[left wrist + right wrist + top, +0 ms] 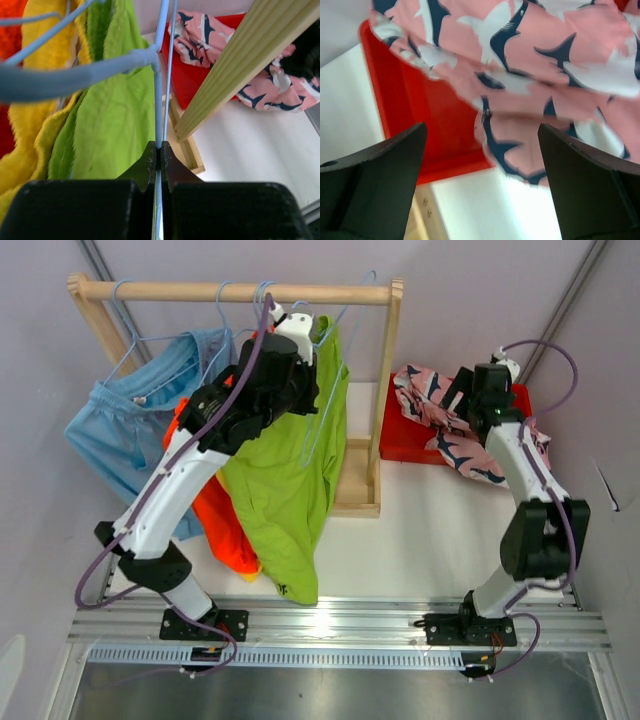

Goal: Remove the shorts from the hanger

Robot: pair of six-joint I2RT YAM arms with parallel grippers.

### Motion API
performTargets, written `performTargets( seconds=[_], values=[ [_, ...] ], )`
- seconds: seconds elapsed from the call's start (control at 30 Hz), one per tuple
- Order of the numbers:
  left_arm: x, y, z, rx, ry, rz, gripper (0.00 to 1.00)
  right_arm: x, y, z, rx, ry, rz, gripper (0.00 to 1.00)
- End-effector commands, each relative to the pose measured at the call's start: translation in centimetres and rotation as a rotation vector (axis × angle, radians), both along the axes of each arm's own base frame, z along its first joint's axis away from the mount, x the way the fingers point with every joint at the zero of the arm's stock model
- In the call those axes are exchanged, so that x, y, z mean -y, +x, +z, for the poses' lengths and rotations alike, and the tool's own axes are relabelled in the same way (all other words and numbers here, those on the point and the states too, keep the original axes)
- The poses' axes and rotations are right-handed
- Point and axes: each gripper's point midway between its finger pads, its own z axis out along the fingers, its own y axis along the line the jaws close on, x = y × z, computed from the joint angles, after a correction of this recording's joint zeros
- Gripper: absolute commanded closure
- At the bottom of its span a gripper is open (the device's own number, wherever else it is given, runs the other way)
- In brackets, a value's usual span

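Note:
Light blue shorts point(130, 425), orange-red shorts point(225, 530) and lime green shorts point(285, 500) hang from pale blue hangers on the wooden rack point(240, 290). The left wrist view also shows yellow shorts point(30, 140) between the orange-red and the lime green shorts point(115, 120). My left gripper point(158, 150) is shut on the wire of a pale blue hanger point(158, 90) beside the lime green shorts. The pink shorts with a navy pattern point(430, 390) lie in and over the red bin point(400, 445). My right gripper point(482, 127) stands open just above the pink shorts point(530, 65), holding nothing.
The rack's right wooden post point(235, 75) and its base point(355, 490) stand between the hanging shorts and the red bin point(430, 115). White tabletop point(430, 530) lies in front of the bin. A purple wall closes the back.

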Motion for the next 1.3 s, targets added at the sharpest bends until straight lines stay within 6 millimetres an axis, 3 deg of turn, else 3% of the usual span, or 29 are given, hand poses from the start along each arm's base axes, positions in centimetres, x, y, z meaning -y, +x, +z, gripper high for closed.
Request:
performTargets(
  seconds=[0.0, 0.03, 0.07, 0.13, 0.23, 0.4, 0.47, 0.67, 0.9, 1.07, 1.1, 1.17, 1.2, 1.27],
  values=[
    [1.7, 0.8, 2.1, 0.046, -0.023, -0.046, 1.0, -1.0, -2.6, 6.6, 0.207, 0.079, 0.002, 0.0],
    [2.0, 0.9, 3.1, 0.063, -0.043, -0.05, 1.0, -1.2, -3.6, 5.1, 0.182, 0.084, 0.004, 0.0],
    [2.5, 0.9, 3.7, 0.077, -0.054, -0.058, 1.0, -1.5, -4.8, 6.3, 0.215, 0.088, 0.013, 0.01],
    [3.5, 1.5, 3.8, 0.083, -0.066, -0.072, 1.0, -1.6, -6.3, 5.2, 0.204, 0.08, 0.014, 0.0],
    [4.6, 2.1, 4.0, 0.102, -0.079, -0.088, 1.0, -1.4, -8.7, 5.9, 0.231, 0.077, 0.013, 0.01],
    [5.9, 3.2, 3.9, 0.119, -0.079, -0.103, 1.0, -1.2, -10.5, 4.8, 0.209, 0.064, 0.015, 0.0],
    [6.9, 4.1, 2.8, 0.109, -0.057, -0.121, 1.0, -1.2, -11.2, 4.4, 0.208, 0.067, 0.02, 0.01],
    [7.2, 5.9, 0.9, 0.066, -0.054, -0.121, 1.0, -1.7, -12.6, 3.7, 0.204, 0.081, 0.042, 0.01],
    [7.5, 5.9, -5.1, -0.065, 0.035, -0.138, 1.0, -2.3, -13.9, 2.3, 0.195, 0.099, 0.062, 0.01],
    [7.2, 5.7, -6.9, -0.104, 0.072, -0.132, 1.0, -2.8, -14.4, 1.9, 0.186, 0.104, 0.07, 0.0],
    [7.2, 5.5, -8.1, -0.129, 0.09, -0.134, 0.99, -3.0, -14.6, 1.9, 0.187, 0.105, 0.074, 0.0],
    [6.9, 4.8, -9.3, -0.153, 0.115, -0.134, 0.89, -3.0, -15.0, 1.7, 0.178, 0.102, 0.069, 0.01],
    [6.7, 4.4, -10.3, -0.172, 0.135, -0.131, 0.7, -3.3, -15.3, 1.9, 0.187, 0.102, 0.078, 0.01],
    [6.4, 3.5, -9.1, -0.135, 0.125, -0.126, 0.55, -3.3, -15.7, 2.1, 0.197, 0.094, 0.073, 0.01]
  ],
)
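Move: Carrying the empty hanger, the left hand has the free stretch of rail about 15 cm ahead, 6 cm to its right and some 7 cm higher; the rack's right post top stands about 15 cm ahead and 15 cm right, at rail height. The green shorts hang about 3 cm ahead, 6 cm left and 17 cm below. The open right hand has those green shorts roughly 37 cm left, 12 cm back and slightly above, the pink shorts about 7 cm ahead, 5 cm right and 17 cm below. Bringing the still-pinched hanger to the rail, the left hand goes right and forward, roughly 7 cm each way, towards the free stretch beside the right post, sinks a little, then at the very end starts opening its fingers and drops about 3 cm. Meanwhile the right hand, already open and empty, draws back some 15 cm from the red box, first rising then sinking again, drifting a little left, its fingers tipping up about 10 degrees. ##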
